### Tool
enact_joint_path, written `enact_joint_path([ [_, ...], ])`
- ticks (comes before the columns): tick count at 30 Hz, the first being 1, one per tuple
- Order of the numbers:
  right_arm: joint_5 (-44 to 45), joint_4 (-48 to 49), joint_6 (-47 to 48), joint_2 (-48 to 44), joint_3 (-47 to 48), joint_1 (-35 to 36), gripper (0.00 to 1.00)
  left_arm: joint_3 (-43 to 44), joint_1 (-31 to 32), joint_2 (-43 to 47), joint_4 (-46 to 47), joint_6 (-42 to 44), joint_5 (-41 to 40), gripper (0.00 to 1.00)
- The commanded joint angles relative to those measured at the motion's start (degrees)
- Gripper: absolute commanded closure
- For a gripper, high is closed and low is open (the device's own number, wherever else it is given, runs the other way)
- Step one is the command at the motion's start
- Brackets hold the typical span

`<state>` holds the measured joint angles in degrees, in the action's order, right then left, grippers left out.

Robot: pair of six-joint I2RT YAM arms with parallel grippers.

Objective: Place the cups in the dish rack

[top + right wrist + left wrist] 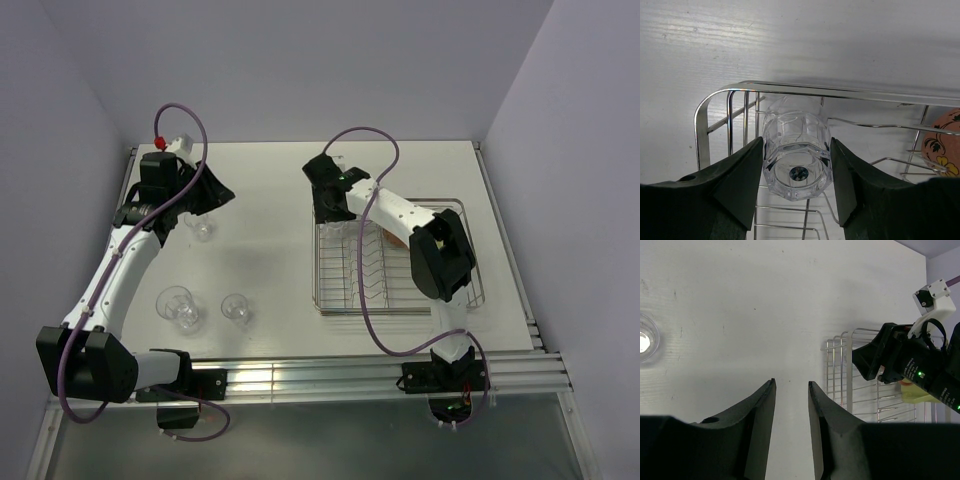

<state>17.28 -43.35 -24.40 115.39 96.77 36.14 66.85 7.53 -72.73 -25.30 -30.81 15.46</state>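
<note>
My right gripper (796, 145) is opening around a clear glass tumbler (797, 125), base toward the camera, at the far left corner of the chrome dish rack (840, 92). A pink flowered mug (942, 142) lies in the rack to the right. From above, the right gripper (328, 215) hangs over the rack's (395, 308) back left corner. Three clear tumblers stand on the table: one (200, 228) near my left gripper (210, 190) and two (178, 305) (236, 308) nearer the front. The left gripper (792, 382) is open and holds nothing.
In the left wrist view the rack's left rim (847, 370) and part of the flowered mug (917, 394) show behind the right arm (910, 365). A tumbler (645, 340) sits at that view's left edge. Purple walls enclose the white table (270, 180).
</note>
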Motion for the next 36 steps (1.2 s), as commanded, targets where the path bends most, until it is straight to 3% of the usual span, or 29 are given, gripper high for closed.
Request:
enact_joint_path([
  [1,2.93,-1.21,-0.73,0.45,2.54,0.25,0.42,-0.05,0.03,0.57,0.87,1.01,-0.26,0.62],
  [5,3.03,-1.21,-0.82,0.18,2.28,0.33,0.23,-0.14,0.03,0.40,0.95,0.92,-0.26,0.62],
  [8,2.94,-1.03,-0.82,0.18,2.19,0.33,0.18,-0.05,0.03,0.39,0.87,0.92,-0.26,0.62],
  [16,1.71,-0.51,-0.91,-3.59,2.02,0.68,0.17,0.73,0.03,1.27,-0.54,1.10,-1.57,0.62],
  [26,1.88,-0.86,-0.73,-12.55,1.15,2.09,0.17,1.36,0.82,6.37,-14.06,3.03,-10.89,0.62],
  [36,-0.22,2.13,-0.03,-21.60,-4.22,3.14,0.17,-1.98,15.83,6.11,-28.48,-0.74,-23.37,0.64],
])
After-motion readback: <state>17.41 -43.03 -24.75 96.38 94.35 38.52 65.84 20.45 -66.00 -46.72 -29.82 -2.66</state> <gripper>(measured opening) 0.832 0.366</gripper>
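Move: The glass cup between the right fingers, bottom up in the rack, has its middle about 3 cm below that hand and 1 cm ahead; the rack's far-left corner is some 4 cm ahead and 5 cm left, the orange mug 17 cm right and 1 cm back. From the empty left hand the near glass lies about 21 cm back, 1 cm right and 20 cm down; the large glass likewise back and down but 11 cm left, the far glass 2 cm ahead and 9 cm left. The glass cup in the rack is let go as the right fingers open wider; the right hand pauses, then climbs quickly off it, about 13 cm up and 3 cm back, its fingers tipping outward. Meanwhile the left hand sets off for the near glass, some 8 cm back and 4 cm down, swinging slightly left and returning, its wrist rolling and tipping down with the finger gap unchanged. ##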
